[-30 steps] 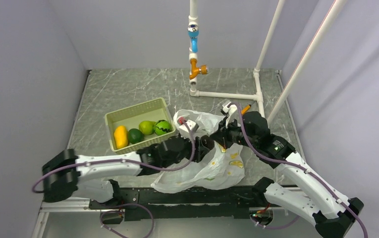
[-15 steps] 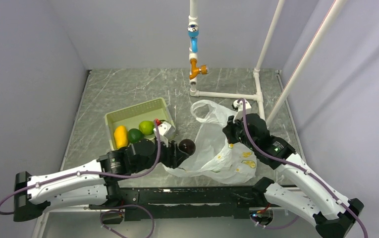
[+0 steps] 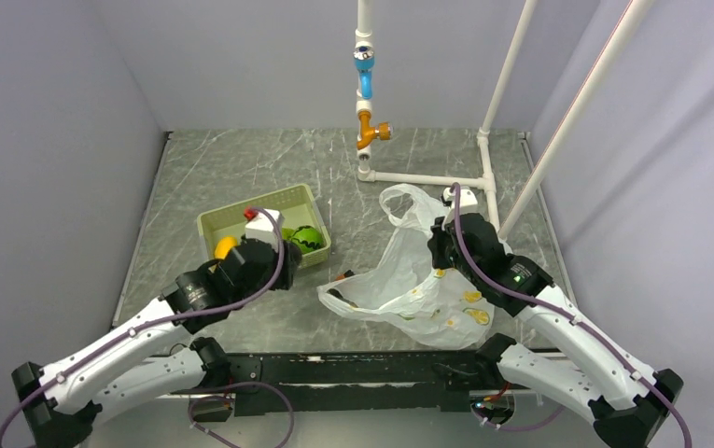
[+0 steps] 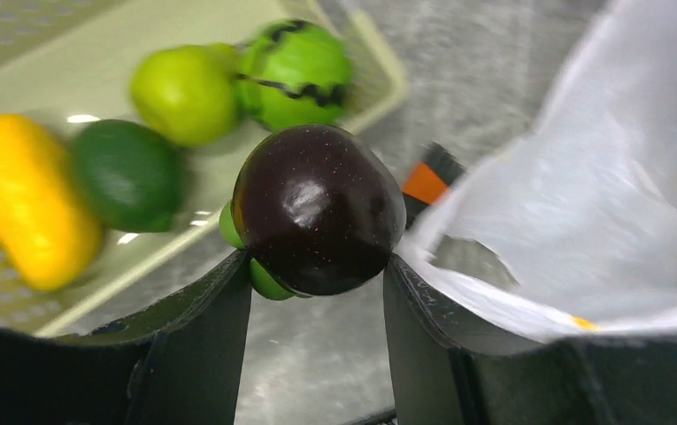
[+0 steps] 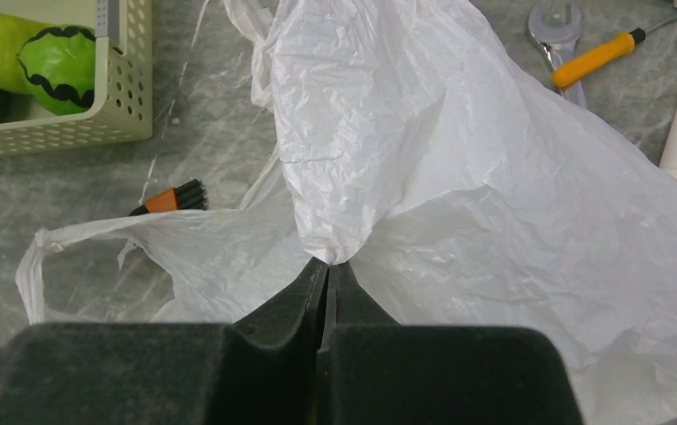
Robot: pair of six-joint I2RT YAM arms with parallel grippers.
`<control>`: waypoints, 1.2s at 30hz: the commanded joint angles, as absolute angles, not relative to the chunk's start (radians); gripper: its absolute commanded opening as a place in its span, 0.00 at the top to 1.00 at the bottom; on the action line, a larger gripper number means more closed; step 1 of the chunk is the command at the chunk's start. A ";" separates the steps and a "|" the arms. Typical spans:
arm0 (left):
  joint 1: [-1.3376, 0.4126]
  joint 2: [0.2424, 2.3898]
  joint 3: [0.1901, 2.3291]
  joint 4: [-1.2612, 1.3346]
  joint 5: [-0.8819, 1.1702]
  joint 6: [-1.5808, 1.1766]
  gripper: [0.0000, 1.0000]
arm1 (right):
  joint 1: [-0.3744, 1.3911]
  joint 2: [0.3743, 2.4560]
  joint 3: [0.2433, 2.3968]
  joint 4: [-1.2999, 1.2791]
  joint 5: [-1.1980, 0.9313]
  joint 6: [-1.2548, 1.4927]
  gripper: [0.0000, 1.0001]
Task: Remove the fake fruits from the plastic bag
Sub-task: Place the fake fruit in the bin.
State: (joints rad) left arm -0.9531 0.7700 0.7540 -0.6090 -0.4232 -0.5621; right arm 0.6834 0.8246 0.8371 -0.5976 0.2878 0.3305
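My left gripper [image 4: 317, 262] is shut on a dark brown-black round fruit [image 4: 317, 205] with a green base, held above the table beside the basket. In the top view the left gripper [image 3: 275, 258] hangs at the basket's near right corner. Inside the pale green basket [image 3: 211, 220] lie a yellow mango [image 4: 20, 199], a small dark green fruit [image 4: 126, 173], a green pear [image 4: 184, 93] and a dark-striped green ball [image 4: 295, 71]. The white plastic bag [image 3: 418, 280] lies crumpled right of centre. My right gripper [image 5: 327, 266] is shut on a pinched fold of the plastic bag [image 5: 458, 159].
A small orange-and-black brush [image 5: 171, 198] lies on the table by the bag's open loop handle. A wrench and a screwdriver with an orange handle [image 5: 582, 57] lie behind the bag. A white pipe frame [image 3: 427, 177] stands at the back right.
My left arm has pulled out of the bag and swung left to the basket, carrying the dark fruit. The right gripper has kept its pinch on the bag, which has spread out.
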 commanded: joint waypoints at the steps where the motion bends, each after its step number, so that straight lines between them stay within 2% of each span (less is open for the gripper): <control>1: -0.747 0.808 0.825 -0.645 -0.389 -0.449 0.66 | 0.685 0.805 0.896 -0.592 0.308 0.312 1.00; 6: -0.502 0.893 0.850 -0.597 -0.287 -0.376 0.74 | 0.685 0.779 0.884 -0.590 0.310 0.305 1.00; 9: -0.384 0.959 0.870 -0.559 -0.221 -0.337 0.73 | 0.685 0.778 0.888 -0.588 0.301 0.308 1.00; 13: -0.260 1.114 0.928 -0.555 -0.153 -0.308 0.74 | 0.685 0.776 0.890 -0.581 0.293 0.299 1.00; 18: -0.124 1.317 1.013 -0.589 -0.010 -0.326 0.81 | 0.685 0.766 0.892 -0.588 0.306 0.290 1.00; 29: -0.100 1.645 1.181 -0.676 0.010 -0.291 0.75 | 0.685 0.720 0.887 -0.591 0.323 0.282 1.00; 36: -0.098 1.649 1.115 -0.627 0.061 -0.319 0.55 | 0.686 0.768 0.959 -0.613 0.333 0.259 1.00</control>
State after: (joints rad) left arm -0.1013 1.6588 1.1370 -0.6411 0.0128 -0.3099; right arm 0.6834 0.7639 0.8921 -0.6197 0.3092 0.2794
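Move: The left hand already grips the dark purple fruit; the bin it is bound for has its middle about 16 cm ahead, 9 cm left and 16 cm lower. In the bin, the avocado lies some 10 cm ahead and 11 cm left of this hand, the mango 10 cm ahead and 18 cm left, the pear 13 cm ahead and 5 cm left. From the right hand, the bin is roughly 46 cm left and 12 cm ahead. Forward and left in a quick sweep over the near side of the bin, then mostly down into its free strip beyond the avocado and mango, the left hand carries the purple fruit about 16 cm out, 13 cm left and 12 cm down. Its wrist tips some 35 degrees downward and swings counter-clockwise, grip kept. The right hand keeps pinching the bag and rises slightly. ##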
